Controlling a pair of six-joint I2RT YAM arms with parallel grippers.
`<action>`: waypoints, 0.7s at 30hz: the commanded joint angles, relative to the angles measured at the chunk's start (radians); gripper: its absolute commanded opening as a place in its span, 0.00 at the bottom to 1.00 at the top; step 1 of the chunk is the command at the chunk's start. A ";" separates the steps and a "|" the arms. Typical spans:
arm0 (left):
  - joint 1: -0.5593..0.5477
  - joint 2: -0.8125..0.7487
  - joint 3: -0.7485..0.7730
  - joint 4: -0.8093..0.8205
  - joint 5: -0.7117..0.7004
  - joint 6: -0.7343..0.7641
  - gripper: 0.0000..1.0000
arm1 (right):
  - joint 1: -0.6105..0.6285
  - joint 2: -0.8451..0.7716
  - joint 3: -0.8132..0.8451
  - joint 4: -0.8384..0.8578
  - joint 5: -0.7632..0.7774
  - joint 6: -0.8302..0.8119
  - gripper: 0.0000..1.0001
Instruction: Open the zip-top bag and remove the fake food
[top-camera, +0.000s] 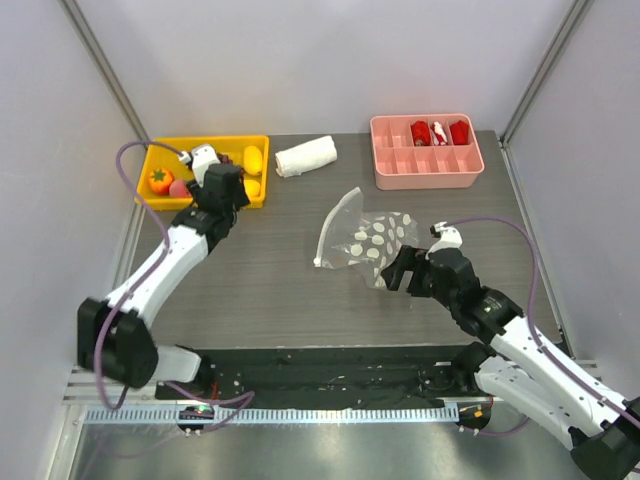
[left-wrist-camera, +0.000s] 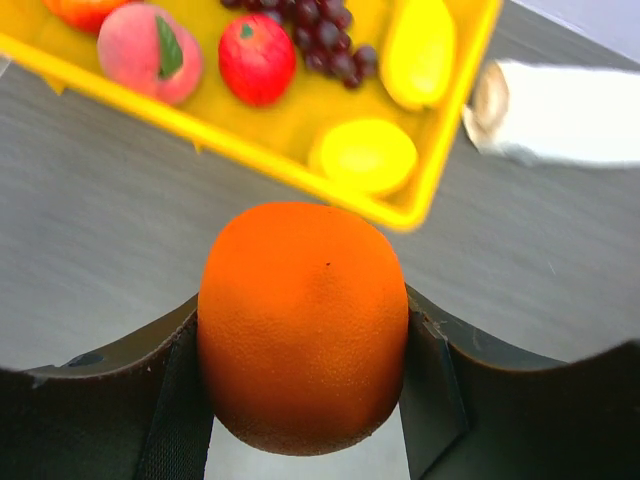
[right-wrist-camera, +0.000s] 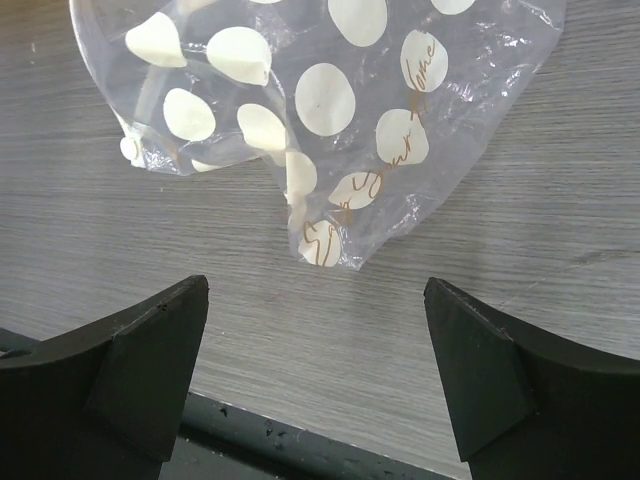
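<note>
The zip-top bag (top-camera: 365, 240) (right-wrist-camera: 310, 100), clear with pale dots, lies crumpled at the table's middle, and I see no fruit inside it. My right gripper (top-camera: 395, 268) (right-wrist-camera: 318, 370) stands open just in front of the bag's near corner, touching nothing. My left gripper (top-camera: 222, 190) (left-wrist-camera: 303, 370) is shut on an orange fruit (left-wrist-camera: 303, 320) and hovers at the near edge of the yellow tray (top-camera: 205, 141) (left-wrist-camera: 250, 155). In that tray lie more fake food: a peach (left-wrist-camera: 150, 50), a red apple (left-wrist-camera: 257, 57), purple grapes (left-wrist-camera: 320, 30) and yellow pieces (left-wrist-camera: 363, 155).
A rolled white cloth (top-camera: 306, 156) (left-wrist-camera: 570, 110) lies right of the yellow tray. A pink divided tray (top-camera: 425, 170) with red items (top-camera: 438, 132) stands at the back right. A black strip (right-wrist-camera: 300, 440) runs along the table's near edge.
</note>
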 joint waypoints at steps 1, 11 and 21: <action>0.139 0.242 0.168 0.254 0.095 0.079 0.00 | 0.000 -0.045 0.025 -0.050 -0.002 0.018 0.94; 0.267 0.817 0.751 0.167 0.412 0.160 0.15 | 0.002 -0.060 0.018 -0.033 -0.020 0.006 0.94; 0.275 1.003 0.947 -0.001 0.397 0.173 0.56 | 0.002 -0.073 0.025 -0.036 -0.057 0.007 0.94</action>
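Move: The left hand holds the orange short of the yellow tray. The tray's middle is about 24 cm ahead and 11 cm left, some 19 cm below. In its right half, the lemon lies about 18 cm straight ahead and the mango about 27 cm ahead, 1 cm right; the grapes are 28 cm ahead, 9 cm left. The white roll lies 27 cm ahead, 14 cm right. From the right hand, the tray is about 40 cm ahead, 45 cm left. Still pinching the orange between both fingers, the left hand sweeps quickly forward about 25 cm, over the tray's near wall and into the space above its right half. It sinks all the way, some 10 cm in total, the last few nearly straight down as the forward travel dies out. The grip stays as it was, the wrist turning barely 10 degrees clockwise. ##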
